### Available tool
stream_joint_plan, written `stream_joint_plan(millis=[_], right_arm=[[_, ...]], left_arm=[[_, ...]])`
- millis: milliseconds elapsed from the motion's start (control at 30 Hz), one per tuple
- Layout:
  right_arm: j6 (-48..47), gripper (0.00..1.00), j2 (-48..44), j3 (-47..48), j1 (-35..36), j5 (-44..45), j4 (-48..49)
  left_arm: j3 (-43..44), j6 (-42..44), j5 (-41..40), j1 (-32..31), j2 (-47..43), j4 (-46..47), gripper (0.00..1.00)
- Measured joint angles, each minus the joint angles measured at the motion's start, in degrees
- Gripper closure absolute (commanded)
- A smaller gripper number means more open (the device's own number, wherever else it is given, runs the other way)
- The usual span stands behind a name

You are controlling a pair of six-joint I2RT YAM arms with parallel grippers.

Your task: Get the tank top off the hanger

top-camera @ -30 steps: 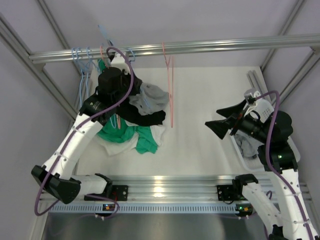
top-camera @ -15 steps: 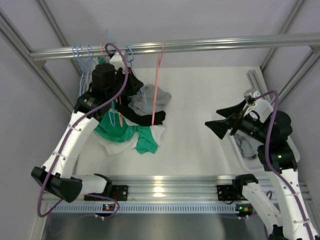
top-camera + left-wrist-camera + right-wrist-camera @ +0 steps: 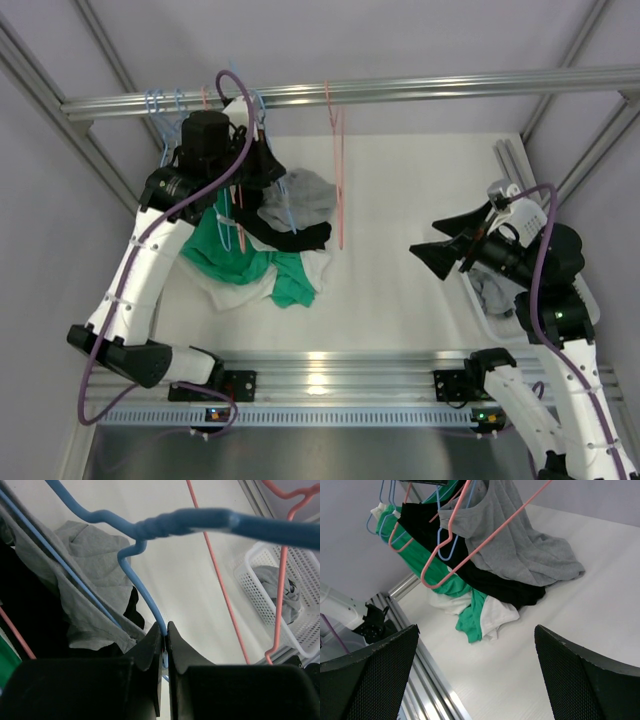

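Note:
The grey tank top [image 3: 305, 195] hangs from a blue hanger [image 3: 148, 602], and its lower part drapes onto the clothes pile. It also shows in the left wrist view [image 3: 95, 560] and the right wrist view [image 3: 520, 545]. My left gripper [image 3: 252, 165] is up near the rail, and its jaws [image 3: 165, 627] are shut on the blue hanger's wire. My right gripper [image 3: 440, 255] is open and empty, held over the right side of the table, far from the garment; it is seen in its own view [image 3: 477, 675].
A metal rail [image 3: 400, 92] crosses the back with several blue hangers at the left and a pink hanger [image 3: 340, 180] hanging free. A pile of green [image 3: 240, 265], black [image 3: 295, 238] and white clothes lies under the left arm. A white basket [image 3: 280, 595] with a grey garment stands at the right.
My left gripper has barely moved, still holding the blue hanger and the grey top. The pink hanger swung left and then back. The right arm has not moved.

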Motion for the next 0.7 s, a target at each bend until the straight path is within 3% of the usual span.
stream_joint_plan(millis=[267,700], right_arm=[[0.0,0.04,-0.52,-0.24,0.0,0.11,-0.02],[0.02,0.04,-0.66,-0.42,0.0,0.11,-0.04]], left_arm=[[-0.04,0.07,1.68,0.02,-0.7,-1.16,1.0],[0.61,0.28,3.04,0.11,-9.6,3.15,1.0]])
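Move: Ahead of the left hand, which already holds the blue hanger carrying the grey tank top, the cloth's bulk lies about 12 cm out, 4 cm to the right and 20 cm below. The rail runs roughly 5 cm ahead and 18 cm up; the pink hanger is some 14 cm right and 2 cm ahead, slightly higher, and the black garment 5 cm ahead, 4 cm left and well below. From the right hand the tank top is about 26 cm ahead, 33 cm left and lower. Keeping its pinch on the blue hanger, the left hand first eases back about 1 cm, then lifts some 7 cm while drawing back towards the robot, about 4.5 cm in all. Its wrist tips the fingers up by a good 10 degrees, taking the hanger and the tank top's upper part with it. ##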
